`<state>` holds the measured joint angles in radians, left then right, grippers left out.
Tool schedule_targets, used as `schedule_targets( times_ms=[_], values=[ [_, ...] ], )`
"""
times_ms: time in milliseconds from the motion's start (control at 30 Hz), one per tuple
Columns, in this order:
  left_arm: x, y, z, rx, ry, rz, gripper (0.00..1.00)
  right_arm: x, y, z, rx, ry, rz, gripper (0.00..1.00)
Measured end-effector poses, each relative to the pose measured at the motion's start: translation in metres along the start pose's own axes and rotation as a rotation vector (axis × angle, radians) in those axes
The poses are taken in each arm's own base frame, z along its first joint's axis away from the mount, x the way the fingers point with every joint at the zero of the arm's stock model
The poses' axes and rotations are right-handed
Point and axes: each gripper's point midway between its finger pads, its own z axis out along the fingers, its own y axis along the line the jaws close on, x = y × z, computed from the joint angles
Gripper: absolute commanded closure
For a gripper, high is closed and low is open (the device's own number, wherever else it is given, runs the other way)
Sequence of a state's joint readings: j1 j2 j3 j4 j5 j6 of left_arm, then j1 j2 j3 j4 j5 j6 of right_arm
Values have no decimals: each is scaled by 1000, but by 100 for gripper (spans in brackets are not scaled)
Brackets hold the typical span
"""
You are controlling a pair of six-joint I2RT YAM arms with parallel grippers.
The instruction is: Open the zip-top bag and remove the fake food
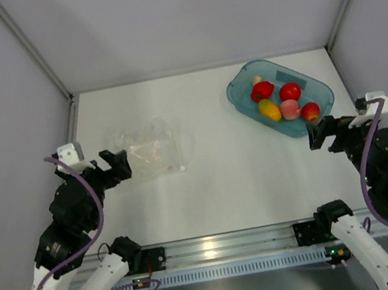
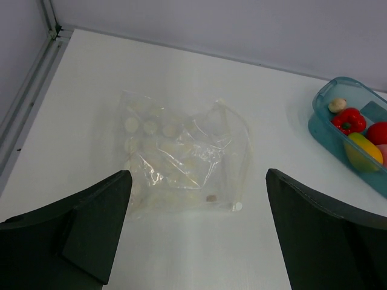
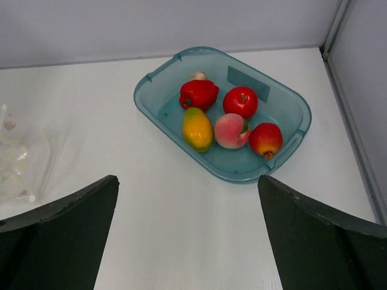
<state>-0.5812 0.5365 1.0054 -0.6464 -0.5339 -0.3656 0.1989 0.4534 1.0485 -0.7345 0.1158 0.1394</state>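
Observation:
The clear dotted zip-top bag (image 1: 149, 150) lies flat and crumpled on the white table at the left; it shows in the left wrist view (image 2: 184, 160) with no fruit visible in it. The fake food lies in the teal tub (image 1: 316, 87): a red pepper (image 3: 198, 93), a red tomato (image 3: 240, 101), a yellow fruit (image 3: 198, 128), a pink peach (image 3: 231, 130), a red apple (image 3: 265, 138) and a small pale piece (image 3: 199, 76). My left gripper (image 1: 117, 165) is open and empty beside the bag's left edge. My right gripper (image 1: 321, 132) is open and empty just in front of the tub.
Grey walls enclose the table on three sides, with metal corner posts (image 1: 33, 49) at the back. A metal rail (image 1: 219, 249) runs along the near edge between the arm bases.

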Motion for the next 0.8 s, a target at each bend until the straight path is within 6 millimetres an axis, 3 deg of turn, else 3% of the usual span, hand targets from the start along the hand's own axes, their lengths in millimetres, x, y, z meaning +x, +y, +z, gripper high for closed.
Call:
schedule_targets(
  times_ms=[100, 200, 433, 800],
  values=[
    [2, 12, -16, 13, -35, 13, 2, 15, -6, -4, 20, 3, -6, 0],
    [17, 22, -21, 11, -33, 31, 2, 27, -9, -4, 28, 20, -8, 1],
    [48, 31, -15, -17, 27, 63, 2, 36, -16, -4, 60, 28, -12, 1],
    [62, 35, -3, -77, 81, 82, 2, 63, -20, 9, 81, 82, -19, 1]
  ],
)
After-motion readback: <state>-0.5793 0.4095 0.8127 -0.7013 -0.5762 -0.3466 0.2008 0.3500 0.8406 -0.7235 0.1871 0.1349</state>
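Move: The emptied zip-top bag lies flat about 18 cm ahead of the left hand, nearly in line with it and some 32 cm below; from the right hand it is roughly 20 cm ahead and 52 cm to the left. The food tray's middle is about 33 cm ahead of the right hand, 3 cm to its right and 31 cm below. In it, the red fruit sits about 27 cm ahead and 10 cm right, the mango 29 cm ahead and 3 cm left. The bag and the filled tray are left alone while both empty hands sink through free air near the robot's side, fingers staying wide open. The left drops about 7 cm, first easing some 2 cm back and to its left, then creeping slightly forward; the right drops about 6.5 cm, drifting a centimetre right. Both tip about 5 degrees nose-down. ##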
